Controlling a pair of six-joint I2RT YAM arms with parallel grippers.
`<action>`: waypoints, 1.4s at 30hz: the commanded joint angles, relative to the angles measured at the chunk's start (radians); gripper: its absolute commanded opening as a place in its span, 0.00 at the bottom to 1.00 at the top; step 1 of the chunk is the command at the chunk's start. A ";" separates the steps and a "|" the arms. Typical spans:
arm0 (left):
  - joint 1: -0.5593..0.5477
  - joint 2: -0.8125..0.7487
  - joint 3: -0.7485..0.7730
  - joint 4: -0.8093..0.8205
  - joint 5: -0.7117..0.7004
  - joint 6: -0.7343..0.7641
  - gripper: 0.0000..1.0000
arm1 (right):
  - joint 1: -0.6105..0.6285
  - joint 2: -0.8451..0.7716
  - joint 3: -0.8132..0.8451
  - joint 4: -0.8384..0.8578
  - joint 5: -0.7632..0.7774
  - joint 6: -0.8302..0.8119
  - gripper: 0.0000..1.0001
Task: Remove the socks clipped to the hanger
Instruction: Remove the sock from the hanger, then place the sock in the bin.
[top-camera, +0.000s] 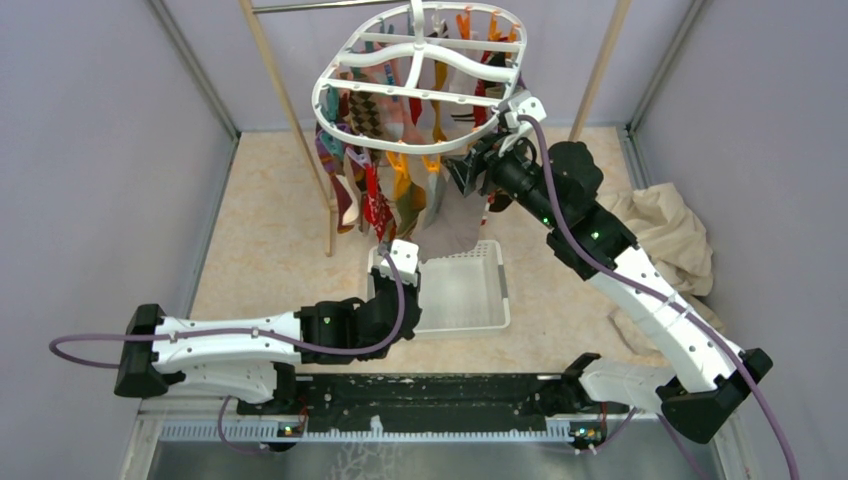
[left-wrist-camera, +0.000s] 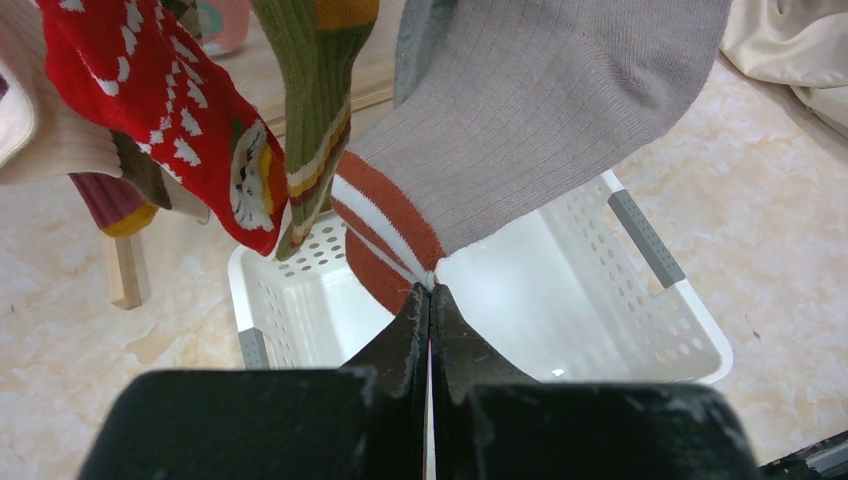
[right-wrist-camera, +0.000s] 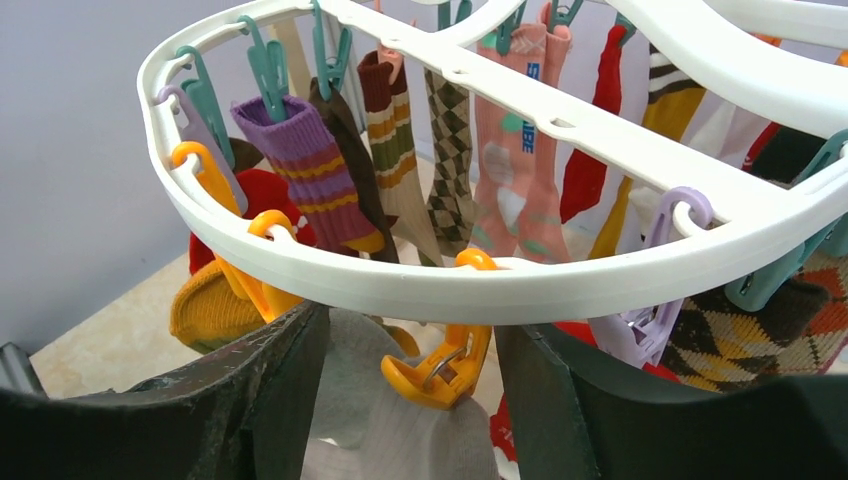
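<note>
The white oval hanger hangs at the back with several socks clipped under it. A grey sock with an orange-striped toe stretches down from an orange clip on the hanger's near rim. My left gripper is shut on that sock's toe, above the basket. My right gripper is open just under the rim, one finger on each side of the orange clip, touching neither it nor the sock. Red and green socks hang to the left.
A white slotted basket stands on the floor under the grey sock. The wooden pole rack stands behind the hanger. A cream cloth lies crumpled at the right. Purple walls close in both sides.
</note>
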 joint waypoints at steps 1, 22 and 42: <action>-0.004 -0.011 0.033 -0.015 -0.015 -0.012 0.00 | -0.007 -0.015 0.053 0.068 -0.002 -0.016 0.63; -0.004 -0.003 0.035 -0.037 -0.015 -0.033 0.00 | -0.010 -0.020 0.052 0.071 0.012 -0.023 0.10; -0.004 0.002 0.026 -0.034 -0.010 -0.043 0.00 | -0.009 -0.027 0.032 0.047 0.022 -0.013 0.13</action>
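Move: The orange clip holding the taut grey sock sits between the right hand's open fingers, about 1 cm ahead and at their height. About 5 cm to its left and level with it is the next orange clip, and a purple clip sits some 3 cm right and 3 cm farther out. From the left hand, which pinches the sock's striped toe, the orange clip is roughly 10 cm ahead, 7 cm right and 18 cm up; the basket's middle lies about 4 cm right, 21 cm below. Staying almost in place at the hanger rim, the right hand closes its fingers from a bit over half open to about a quarter and squeezes the orange clip, rising only some 0.5 cm, then keeps the squeeze. The left hand holds still, fingers shut on the striped toe, sinking about 0.5 cm. ##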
